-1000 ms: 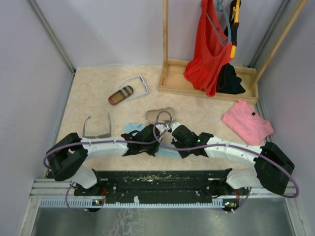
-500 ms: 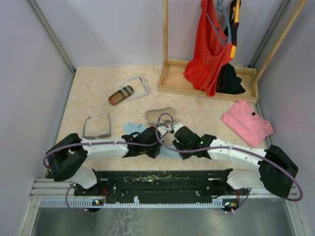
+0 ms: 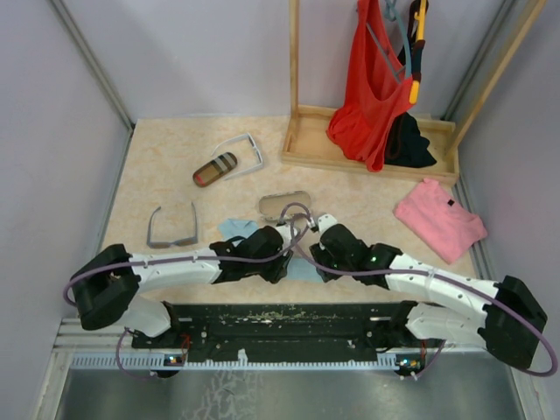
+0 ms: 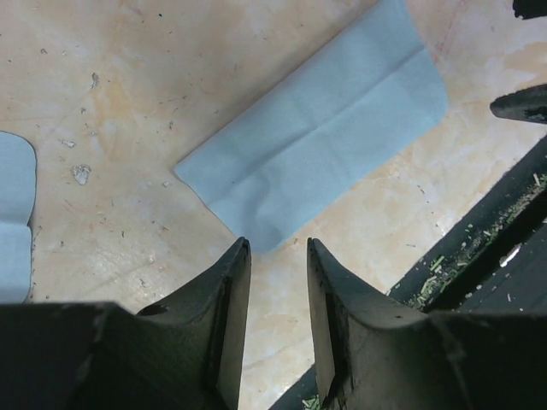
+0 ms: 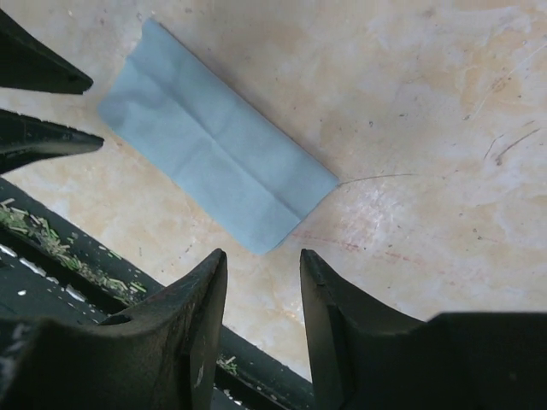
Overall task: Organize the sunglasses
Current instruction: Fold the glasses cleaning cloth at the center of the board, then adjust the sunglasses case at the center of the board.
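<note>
The sunglasses lie far from both grippers. The white-framed pair (image 3: 255, 150) rests at the back, the thin dark-framed pair (image 3: 172, 241) at the left. My left gripper (image 3: 280, 256) (image 4: 278, 248) and right gripper (image 3: 315, 256) (image 5: 263, 260) face each other near the table's front. Both stand open and empty. Between them a folded light blue cloth (image 3: 302, 269) (image 4: 316, 132) (image 5: 218, 158) lies flat, just beyond each pair of fingertips. The left gripper's fingers (image 5: 47, 141) show in the right wrist view.
A brown-striped case (image 3: 215, 169) lies beside the white pair and a grey case (image 3: 284, 206) behind the grippers. A second blue cloth (image 3: 234, 229) (image 4: 13, 213) lies to the left. A wooden rack (image 3: 367, 153) with a red garment (image 3: 372, 79) and a pink cloth (image 3: 437, 219) sit right.
Both grippers have opened and let go of the blue cloth, which now lies folded on the table. Both have drawn back slightly from it.
</note>
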Controlling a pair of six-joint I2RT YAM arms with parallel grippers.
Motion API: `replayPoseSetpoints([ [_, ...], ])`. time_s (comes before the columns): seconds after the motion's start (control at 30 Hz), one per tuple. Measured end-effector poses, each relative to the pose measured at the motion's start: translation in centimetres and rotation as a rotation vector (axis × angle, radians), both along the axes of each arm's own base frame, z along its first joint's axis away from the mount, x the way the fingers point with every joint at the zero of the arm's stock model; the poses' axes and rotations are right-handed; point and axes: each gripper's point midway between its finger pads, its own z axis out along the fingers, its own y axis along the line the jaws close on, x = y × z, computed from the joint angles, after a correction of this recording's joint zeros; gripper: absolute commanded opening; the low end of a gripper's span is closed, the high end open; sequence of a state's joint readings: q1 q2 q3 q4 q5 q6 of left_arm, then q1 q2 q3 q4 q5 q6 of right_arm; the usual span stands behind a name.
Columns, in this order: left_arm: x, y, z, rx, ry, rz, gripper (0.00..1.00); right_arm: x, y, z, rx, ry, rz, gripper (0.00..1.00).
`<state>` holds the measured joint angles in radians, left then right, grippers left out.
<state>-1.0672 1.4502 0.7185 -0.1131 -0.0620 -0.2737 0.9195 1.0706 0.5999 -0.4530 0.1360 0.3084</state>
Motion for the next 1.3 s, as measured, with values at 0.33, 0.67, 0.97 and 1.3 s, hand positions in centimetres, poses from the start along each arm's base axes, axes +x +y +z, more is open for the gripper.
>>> replayPoseSetpoints([
  [0.33, -1.7, 1.0, 2.7, -0.092, -0.035, -0.035, 0.47, 0.7, -1.2, 1.9, 0.156, -0.092, -0.166, 0.38],
  [0.67, 3.1, 3.1, 2.3, -0.127, -0.029, 0.189, 0.58, 1.7, -1.7, 0.7, 0.216, -0.056, -0.394, 0.37],
  [0.97, 4.5, 2.3, 1.1, -0.122, 0.005, 0.221, 0.60, 2.9, -2.6, -1.7, 0.192, 0.038, -0.502, 0.39],
  [1.3, 5.4, 1.5, -0.6, -0.091, 0.045, 0.218, 0.60, 4.3, -2.0, -1.1, 0.273, 0.051, -0.517, 0.39],
])
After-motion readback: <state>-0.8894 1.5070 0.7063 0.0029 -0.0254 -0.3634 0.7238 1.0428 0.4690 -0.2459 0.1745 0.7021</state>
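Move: The folded cleaning cloth's middle lies about 6 cm right and 3 cm ahead of the left hand, some 3 cm below; its near left corner is just beyond the fingertips. From the right hand, the same middle is about 6 cm left, 3 cm ahead and 3 cm below. A second blue cloth sits 12 cm ahead and 9 cm left of the left hand; the open case is 18 cm ahead and 2 cm right of that hand. Both empty hands hop forward about 5 cm beside the cloth's ends, left opening wider, right turning clockwise 30 degrees. ##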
